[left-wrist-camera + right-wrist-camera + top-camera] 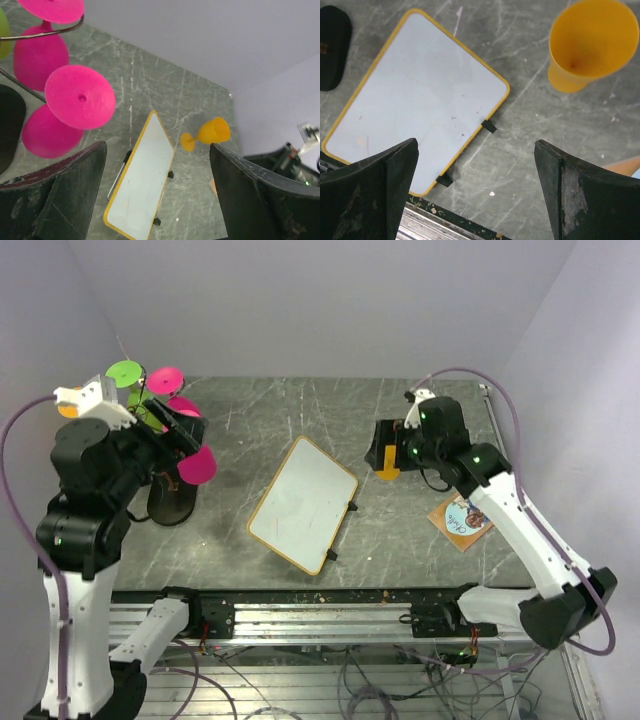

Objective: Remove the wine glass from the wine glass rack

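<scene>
The wine glass rack (172, 505) stands at the left on its black oval base, with pink glasses (197, 466) and a green glass (125, 372) hanging upside down from its wire arms. My left gripper (185, 428) is open and empty, up beside the hanging glasses. In the left wrist view (157, 150) a pink glass (80, 97) hangs just left of my fingers, under a wire arm (45, 34). An orange wine glass (389, 471) stands upright on the table. My right gripper (392, 440) hovers above it, open and empty (476, 145); the orange glass (590, 45) is at the upper right.
A yellow-framed whiteboard (303, 503) lies flat mid-table, also in both wrist views (142, 180) (420, 95). An orange picture card (461, 520) lies at the right. The metal rail (320, 615) runs along the near edge. Walls close the back and sides.
</scene>
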{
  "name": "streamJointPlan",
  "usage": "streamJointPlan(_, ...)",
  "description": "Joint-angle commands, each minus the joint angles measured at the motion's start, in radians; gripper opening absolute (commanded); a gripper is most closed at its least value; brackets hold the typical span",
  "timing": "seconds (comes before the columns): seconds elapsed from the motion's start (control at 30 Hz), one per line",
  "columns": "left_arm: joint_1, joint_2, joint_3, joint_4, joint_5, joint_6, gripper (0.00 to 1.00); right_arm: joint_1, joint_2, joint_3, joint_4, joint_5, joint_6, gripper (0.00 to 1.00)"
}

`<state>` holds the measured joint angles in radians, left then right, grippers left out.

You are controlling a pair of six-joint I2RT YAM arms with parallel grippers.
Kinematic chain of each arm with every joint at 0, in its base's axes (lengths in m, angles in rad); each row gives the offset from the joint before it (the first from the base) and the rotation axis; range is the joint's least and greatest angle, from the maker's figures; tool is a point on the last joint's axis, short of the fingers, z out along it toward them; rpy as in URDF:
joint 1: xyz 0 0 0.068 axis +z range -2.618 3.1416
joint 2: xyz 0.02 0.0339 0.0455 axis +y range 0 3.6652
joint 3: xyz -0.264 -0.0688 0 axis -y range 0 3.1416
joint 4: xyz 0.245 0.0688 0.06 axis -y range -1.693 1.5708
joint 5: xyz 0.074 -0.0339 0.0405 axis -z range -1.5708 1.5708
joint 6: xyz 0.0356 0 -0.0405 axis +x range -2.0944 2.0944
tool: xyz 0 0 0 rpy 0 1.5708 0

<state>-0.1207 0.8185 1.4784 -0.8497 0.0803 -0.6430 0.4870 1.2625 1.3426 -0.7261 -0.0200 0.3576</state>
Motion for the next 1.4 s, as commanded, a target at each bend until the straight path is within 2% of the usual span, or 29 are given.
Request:
streamJointPlan(0.0,-0.004,0.097,0.079,0.002,-0.117,0.029,0.93,-0.004,-0.106,-0.117,0.082,0.053,0.071,1.0)
streamJointPlan(0.07,-0.003,0.124,0.097,-0.028,-0.2,-0.004,0.93,-0.002,-0.16,-0.144,0.092,0.13,0.117,1.0)
streamJointPlan(0.17,-0.004,0.142,0.097,-0.07,-0.321,-0.08,0.9,-0.002,-0.257,-0.193,0.152,0.143,0.167,1.0)
streamJointPlan(0.4,-0.003,0.158,0.05,-0.143,-0.442,-0.265,0.87,-0.001,-0.418,-0.294,0.287,0.102,0.071,1.0)
streamJointPlan(0.9,-0.003,0.216,0.023,-0.134,-0.444,-0.381,0.7,0.002,-0.452,-0.336,0.323,0.121,0.031,1.0)
streamJointPlan(1.07,-0.003,0.249,0.037,-0.179,-0.452,-0.448,0.69,0.002,-0.458,-0.335,0.322,0.146,0.021,1.0)
streamJointPlan(1.2,-0.003,0.272,0.037,-0.206,-0.451,-0.478,0.61,0.024,-0.464,-0.336,0.321,0.159,0.017,1.0)
streamJointPlan(1.37,-0.003,0.278,0.024,-0.21,-0.458,-0.492,0.58,0.036,-0.467,-0.364,0.324,0.17,0.011,1.0)
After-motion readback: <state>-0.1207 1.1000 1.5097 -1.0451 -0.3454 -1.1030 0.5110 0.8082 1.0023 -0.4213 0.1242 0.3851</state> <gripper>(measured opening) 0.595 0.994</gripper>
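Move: The foot of the near pink wine glass hangs on the rack about 9 cm ahead of the left hand, 5 cm to its left and 9 cm below. Beyond that foot, some 9 cm farther out, are the far pink glass's foot, 4 cm more to the left, and the green one's, 11 cm more. From the right hand the near pink foot is roughly 37 cm left, 2 cm ahead and 7 cm higher; the standing yellow glass is 11 cm ahead, 3 cm right, 15 cm below. Bring the left gripper down about 9 cm onto the near pink glass's foot, forward first, then left and steadily lower, swinging the fingers some 30 degrees counter-clockwise, tipping them down and narrowing them partway. Meanwhile draw the open right gripper back and rightward from the yellow glass, lift it, tilt its fingers up and hold there. ##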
